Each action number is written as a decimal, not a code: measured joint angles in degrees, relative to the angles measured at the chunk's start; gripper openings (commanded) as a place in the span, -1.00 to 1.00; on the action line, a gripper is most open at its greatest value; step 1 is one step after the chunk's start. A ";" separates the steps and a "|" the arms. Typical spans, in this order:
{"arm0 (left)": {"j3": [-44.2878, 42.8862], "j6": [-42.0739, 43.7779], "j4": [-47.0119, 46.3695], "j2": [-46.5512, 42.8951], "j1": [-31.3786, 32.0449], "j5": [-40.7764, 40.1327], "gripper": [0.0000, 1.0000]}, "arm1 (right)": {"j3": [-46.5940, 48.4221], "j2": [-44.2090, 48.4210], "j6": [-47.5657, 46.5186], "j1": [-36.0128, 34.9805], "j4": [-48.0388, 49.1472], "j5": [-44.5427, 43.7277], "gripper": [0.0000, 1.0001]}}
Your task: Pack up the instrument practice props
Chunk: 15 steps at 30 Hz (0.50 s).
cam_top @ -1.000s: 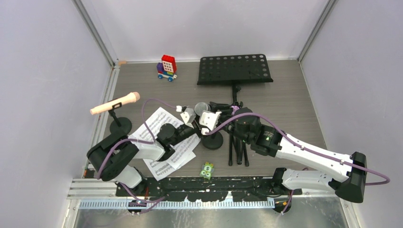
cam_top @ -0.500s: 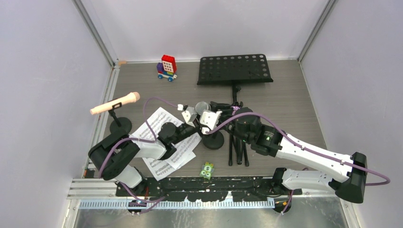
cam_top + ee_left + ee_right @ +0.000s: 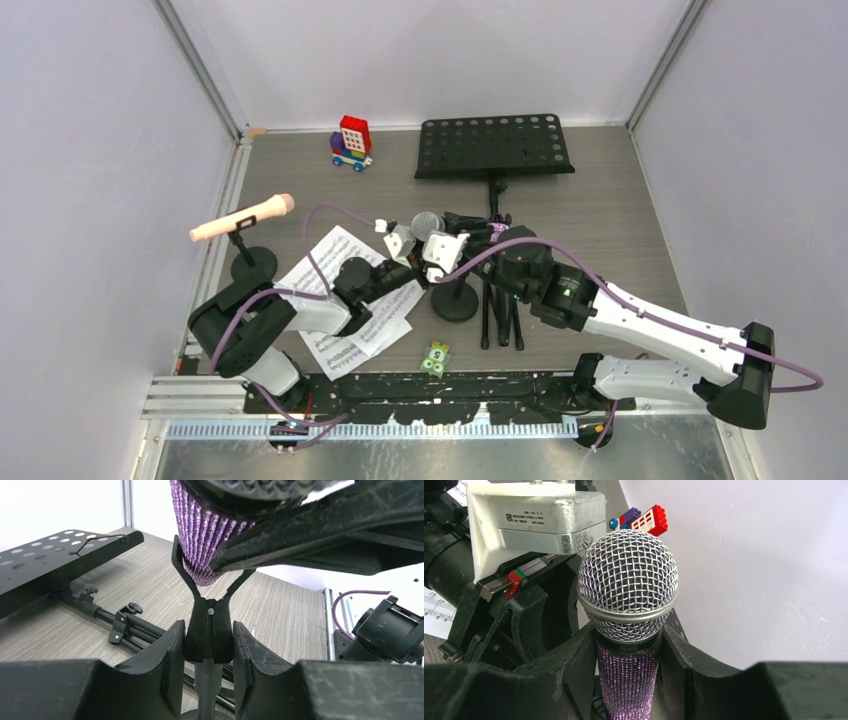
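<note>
The purple-glitter microphone [image 3: 428, 222] sits in the forked clip of a black round-based mic mount [image 3: 455, 303] at mid table. My right gripper [image 3: 629, 665] is shut on its glitter handle [image 3: 628, 680], just under the mesh head. Lower down, my left gripper [image 3: 207, 645] is shut on the mount's clip neck [image 3: 207, 625], with both fingers [image 3: 167, 650] pressed against it. The pink microphone [image 3: 243, 218] rests tilted on the other mount [image 3: 253, 262] at the left. White sheet-music pages [image 3: 330, 262] lie under my left arm. The black perforated music desk [image 3: 494, 146] lies at the back, its tripod legs [image 3: 500, 312] folded toward me.
A red-blue toy brick vehicle [image 3: 351, 142] stands at the back, left of the music desk. Near the front edge lies a small green piece [image 3: 435, 358]. Walls enclose the table on three sides. A metal rail [image 3: 215, 250] runs along the left edge.
My left gripper's jaws have closed in on the mount's clip neck. The mount's base has slid slightly to the right. The right gripper keeps its hold on the purple microphone.
</note>
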<state>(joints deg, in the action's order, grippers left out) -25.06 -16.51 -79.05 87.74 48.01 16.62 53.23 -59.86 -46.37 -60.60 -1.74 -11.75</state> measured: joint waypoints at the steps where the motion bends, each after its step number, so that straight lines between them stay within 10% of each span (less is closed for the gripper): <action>1: 0.00 0.00 0.00 0.00 0.00 0.00 -1.00 | 0.00 0.13 -0.07 0.00 -0.07 0.00 -0.99; 15: 1.11 0.55 -0.37 -0.87 0.31 -0.39 -1.00 | 0.02 10.69 10.45 -0.11 3.98 -14.69 -0.99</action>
<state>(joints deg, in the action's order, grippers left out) -23.94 -15.97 -79.42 86.87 48.31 16.23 53.25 -49.17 -35.92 -60.71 2.24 -26.44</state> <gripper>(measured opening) 0.372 0.497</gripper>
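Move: The right hand holds the glitter microphone by its neck, tail still between the stand clip's prongs; that clip sits about 7 cm below and 4 cm to the right, level fore-and-aft. The folded music stand's legs lie some 12 cm right, level with the hand and 28 cm below; its tray is roughly 32 cm ahead, 14 cm right, 25 cm down. The left hand grips under the clip, whose middle is about 3 cm above its fingers. The microphone's tail comes free of the clip as the right hand, keeping its grip under the mesh head, speeds up and to the right, about 7 cm each way. Its left side rolls upward while it swings clockwise, some 25 degrees altogether. The left hand stays put, still pinching the clip's base against the pull. ##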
